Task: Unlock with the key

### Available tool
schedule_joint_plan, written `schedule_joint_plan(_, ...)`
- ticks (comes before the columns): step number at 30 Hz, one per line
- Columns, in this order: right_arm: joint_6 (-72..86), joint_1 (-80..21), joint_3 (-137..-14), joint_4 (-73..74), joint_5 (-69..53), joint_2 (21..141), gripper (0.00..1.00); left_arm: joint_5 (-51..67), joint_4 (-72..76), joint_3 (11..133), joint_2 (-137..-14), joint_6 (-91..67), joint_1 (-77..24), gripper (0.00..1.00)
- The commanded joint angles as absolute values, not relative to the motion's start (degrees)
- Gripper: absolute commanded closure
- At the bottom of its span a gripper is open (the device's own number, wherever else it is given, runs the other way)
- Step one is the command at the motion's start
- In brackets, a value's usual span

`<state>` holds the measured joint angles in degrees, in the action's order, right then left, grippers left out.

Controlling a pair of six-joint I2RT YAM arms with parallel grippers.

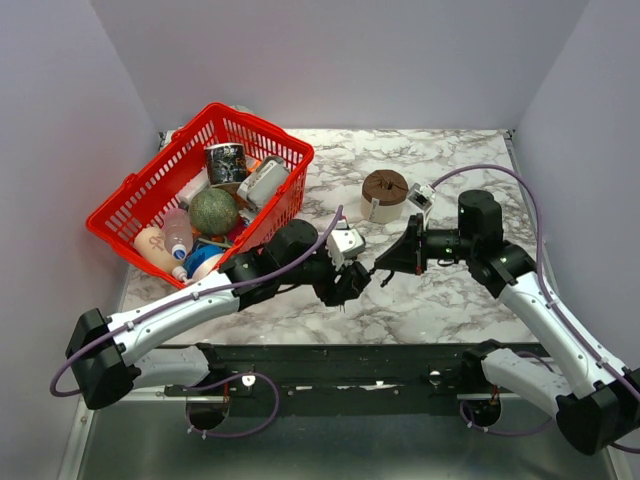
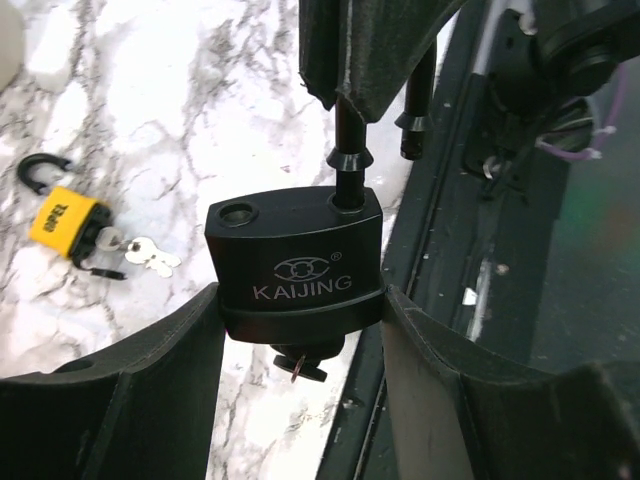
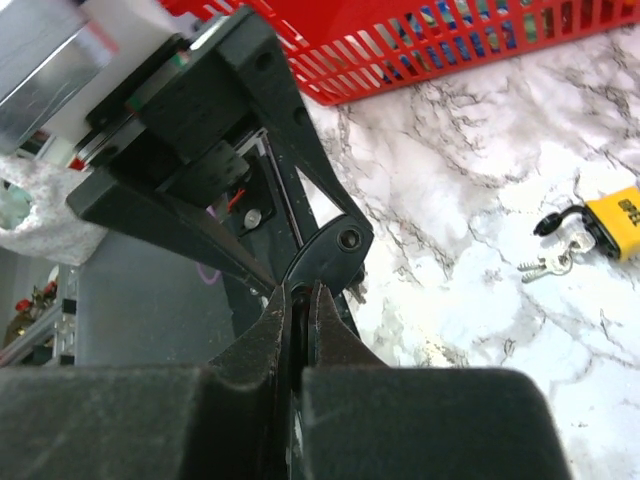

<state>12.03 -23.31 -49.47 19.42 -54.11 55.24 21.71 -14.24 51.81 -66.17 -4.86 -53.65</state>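
Observation:
The black padlock (image 2: 296, 262), marked KAIJING, hangs upright above the table's near edge between my left gripper's (image 2: 300, 310) fingers, which press on both sides of its body. The key's black head (image 2: 300, 366), with a small ring, sticks out of the padlock's underside. One leg of the shackle (image 2: 348, 170) rises from the body, and the hole beside it (image 2: 238, 212) stands empty. My right gripper (image 3: 298, 292) is shut on the thin black shackle from the right side. In the top view the two grippers (image 1: 350, 280) (image 1: 383, 268) meet at mid-table.
A yellow padlock (image 2: 66, 222) with its shackle open and silvery keys (image 2: 148, 254) lies on the marble, also in the right wrist view (image 3: 615, 220). A red basket (image 1: 130, 190) full of objects stands at back left. A brown roll (image 1: 385, 190) sits mid-back.

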Motion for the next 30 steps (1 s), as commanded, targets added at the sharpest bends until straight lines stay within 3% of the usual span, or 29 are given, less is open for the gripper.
schedule_joint_plan(1, 16.0, -23.7, -50.3, 21.5, -49.6, 56.9, 0.99, 6.5, -13.6, 53.0, -64.7, -3.3, -56.1, 1.0)
schedule_joint_plan(5, 18.2, -23.7, -50.6, 21.5, -45.5, 58.1, 0.99, -2.4, -15.1, 53.3, -65.3, -3.3, -58.3, 1.0)
schedule_joint_plan(9, 19.7, -23.7, -50.6, 21.4, -43.3, 58.8, 0.98, -3.1, -14.6, 53.2, -65.0, -4.5, -58.4, 1.0)
schedule_joint_plan(12, 21.1, -23.6, -50.6, 21.4, -40.9, 58.9, 0.79, -1.9, -14.5, 53.2, -65.1, -6.5, -58.4, 1.0)
schedule_joint_plan(16, 22.1, -23.6, -51.0, 21.1, -36.0, 58.1, 0.44, -0.3, -15.7, 52.7, -65.0, -11.2, -58.4, 1.0)
schedule_joint_plan(19, 22.2, -23.6, -51.0, 20.4, -34.0, 57.0, 0.28, -0.1, -16.9, 50.5, -64.1, -16.9, -58.4, 1.0)
schedule_joint_plan(30, 22.4, -22.5, -46.8, 17.8, -32.1, 51.8, 0.21, 2.6, -22.3, 42.8, -60.1, -36.5, -58.5, 1.0)
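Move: The left hand already holds the black padlock's body, and the right fingers are already pinching its open shackle, which lies about 5 cm right, 2 cm ahead and 4 cm above the left hand. From the right hand, the body is some 5 cm left, 2 cm back and 4 cm lower. The yellow padlock lies about 13 cm ahead of the left hand, laterally level and 18 cm lower; from the right hand it is 11 cm ahead, 5 cm left, 22 cm lower. Both hands first ease forward a couple of centimetres and slightly down together, then the right fingers open wide and let go of the shackle while that hand goes on to about 5 cm forward, turns some 20 degrees clockwise, drifts right and at last rises a little. The left hand keeps its grip on the black padlock's body, then turns back and carries it away from the right hand, down about 7 cm and left about 5 cm overall, turning some 25 degrees counter-clockwise. ##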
